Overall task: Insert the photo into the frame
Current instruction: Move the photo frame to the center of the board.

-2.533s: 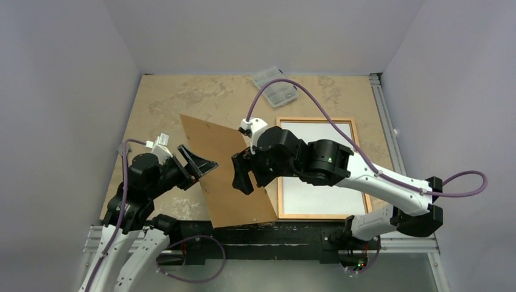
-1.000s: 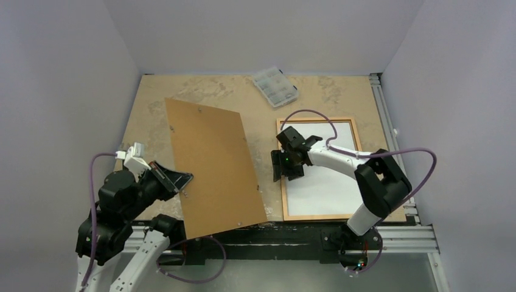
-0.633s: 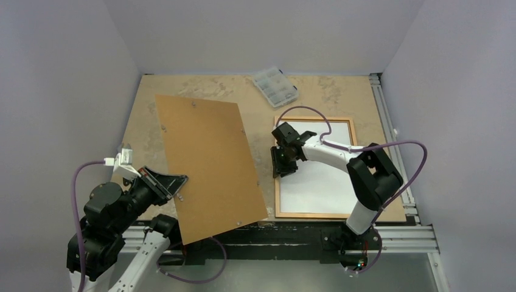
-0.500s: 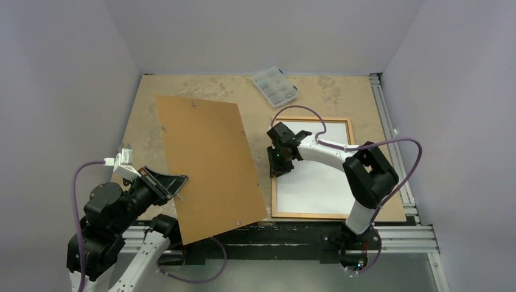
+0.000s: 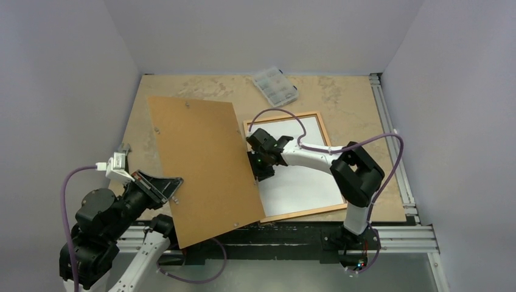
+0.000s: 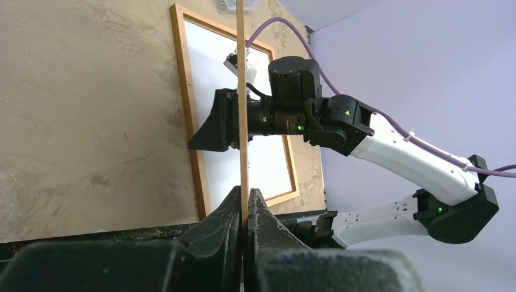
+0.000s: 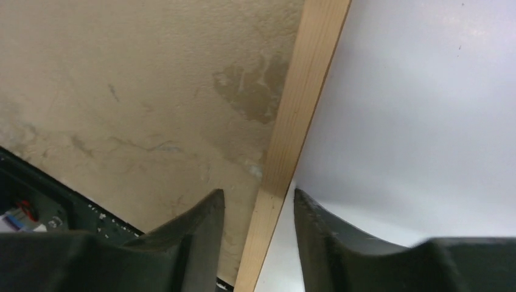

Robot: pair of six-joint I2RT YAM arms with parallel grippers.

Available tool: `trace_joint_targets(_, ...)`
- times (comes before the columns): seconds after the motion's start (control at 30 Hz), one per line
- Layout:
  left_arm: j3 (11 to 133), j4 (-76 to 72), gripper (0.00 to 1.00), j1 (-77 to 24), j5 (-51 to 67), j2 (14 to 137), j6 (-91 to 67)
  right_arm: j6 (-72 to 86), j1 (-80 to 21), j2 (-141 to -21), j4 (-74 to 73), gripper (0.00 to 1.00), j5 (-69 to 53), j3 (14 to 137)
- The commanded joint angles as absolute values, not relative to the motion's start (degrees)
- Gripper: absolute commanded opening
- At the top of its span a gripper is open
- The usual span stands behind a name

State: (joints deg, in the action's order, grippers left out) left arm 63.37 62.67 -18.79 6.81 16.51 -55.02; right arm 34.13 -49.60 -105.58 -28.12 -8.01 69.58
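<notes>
The frame (image 5: 304,213) lies flat at centre-right, skewed, with its near end swung right. A white sheet (image 5: 298,176) fills it, seemingly the photo's white back; no printed side shows. My right gripper (image 5: 258,165) sits low on the frame's left rail (image 7: 298,109). Its jaws (image 7: 258,198) are open and straddle the rail: the inner finger touches it, the outer one stands clear. My left gripper (image 5: 175,184) is shut on the near-left edge of the plain brown backing board (image 5: 204,164) and holds it tilted above the table. In the left wrist view that board (image 6: 241,91) is edge-on between the fingers.
A small clear plastic compartment box (image 5: 275,86) sits at the back of the table. Metal rails (image 5: 389,140) run along the right and near edges. The raised board overlaps the frame's left side from above and hides the table under it.
The right gripper came down onto the frame's left rail, then slid and turned the frame leftward. The left arm drew back toward the near left, carrying the board with it.
</notes>
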Motion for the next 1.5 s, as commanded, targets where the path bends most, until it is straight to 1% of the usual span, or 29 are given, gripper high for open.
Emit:
trace_joint_targets(0.0, 67.62, 58.57, 0.0, -18.9, 6.38, 15.86, -55.34, 36.12, -49.03, -99.3, -25.05, 0.52, -8.43, 68.92)
trace_joint_targets(0.07, 67.92, 58.91, 0.0, -18.9, 6.34, 15.85, -55.11, 36.21, -48.03, -96.55, -25.45, 0.6, -8.11, 68.47)
trace_joint_targets(0.13, 67.94, 58.87, 0.0, -18.84, 6.55, 15.96, -55.02, 36.08, -46.13, -93.75, -25.73, 0.64, -9.22, 67.56)
trace_joint_targets(0.23, 67.59, 58.76, 0.0, -18.85, 7.3, 16.54, -54.47, 34.9, -41.62, -89.94, -26.19, 0.65, -12.03, 65.48)
trace_joint_targets(0.4, 65.05, 56.76, 0.0, -18.87, 9.4, 17.6, -54.38, 29.63, -32.49, -84.8, -30.87, 0.67, -12.52, 62.57)
trace_joint_targets(0.47, 63.37, 54.85, 0.0, -18.9, 10.76, 17.87, -54.64, 27.39, -28.37, -82.55, -32.03, 0.69, -12.46, 60.36)
trace_joint_targets(0.57, 60.52, 51.66, 0.0, -18.9, 13.53, 18.6, -55.21, 26.8, -18.56, -78.01, -31.48, 0.77, -13.07, 54.6)
trace_joint_targets(0.7, 56.54, 46.2, 0.0, -18.9, 17.17, 18.96, -56.87, 25.51, -2.86, -74.47, -29.01, 0.79, -16.21, 46.98)
trace_joint_targets(0.77, 55.19, 44.6, 0.0, -18.9, 18.03, 19.07, -57.45, 24.61, 3.69, -73.98, -28.52, 0.81, -15.5, 44.9)
trace_joint_targets(0.83, 54.95, 44.42, 0.0, -18.89, 18.3, 19.35, -57.41, 24.39, 7.77, -73.76, -27.64, 0.81, -15.06, 43.04)
trace_joint_targets(0.97, 55.02, 44.71, 0.0, -18.9, 18.11, 19.38, -57.15, 24.89, 8.89, -74.9, -25.27, 0.82, -13.56, 41.9)
trace_joint_targets(1.17, 54.53, 44.25, 0.0, -18.9, 18.02, 19.42, -57.23, 23.3, 8.95, -81.9, -24.06, 0.8, -20.99, 41.01)
trace_joint_targets(1.47, 54.09, 44.0, 0.0, -18.89, 17.74, 19.58, -57.19, 23.7, 7.98, -79.13, -24.96, 0.78, -27.05, 36.53)
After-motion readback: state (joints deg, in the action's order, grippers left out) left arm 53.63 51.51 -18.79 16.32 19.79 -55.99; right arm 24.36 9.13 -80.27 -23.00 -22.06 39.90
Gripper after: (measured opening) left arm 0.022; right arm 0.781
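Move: The right hand has the photo frame's left rail between its fingers; the part of the frame's right rail it goes for lies about 29 cm to its right and 6 cm ahead, roughly level with it. The brown backing board's middle hangs some 13 cm to its left, 4 cm back and 25 cm above. From the left hand, which keeps hold of that board, the right rail lies roughly 48 cm right, 16 cm ahead and 30 cm below. Opening wider, the right hand arcs about 30 cm right over the photo frame, down astride its right rail. ##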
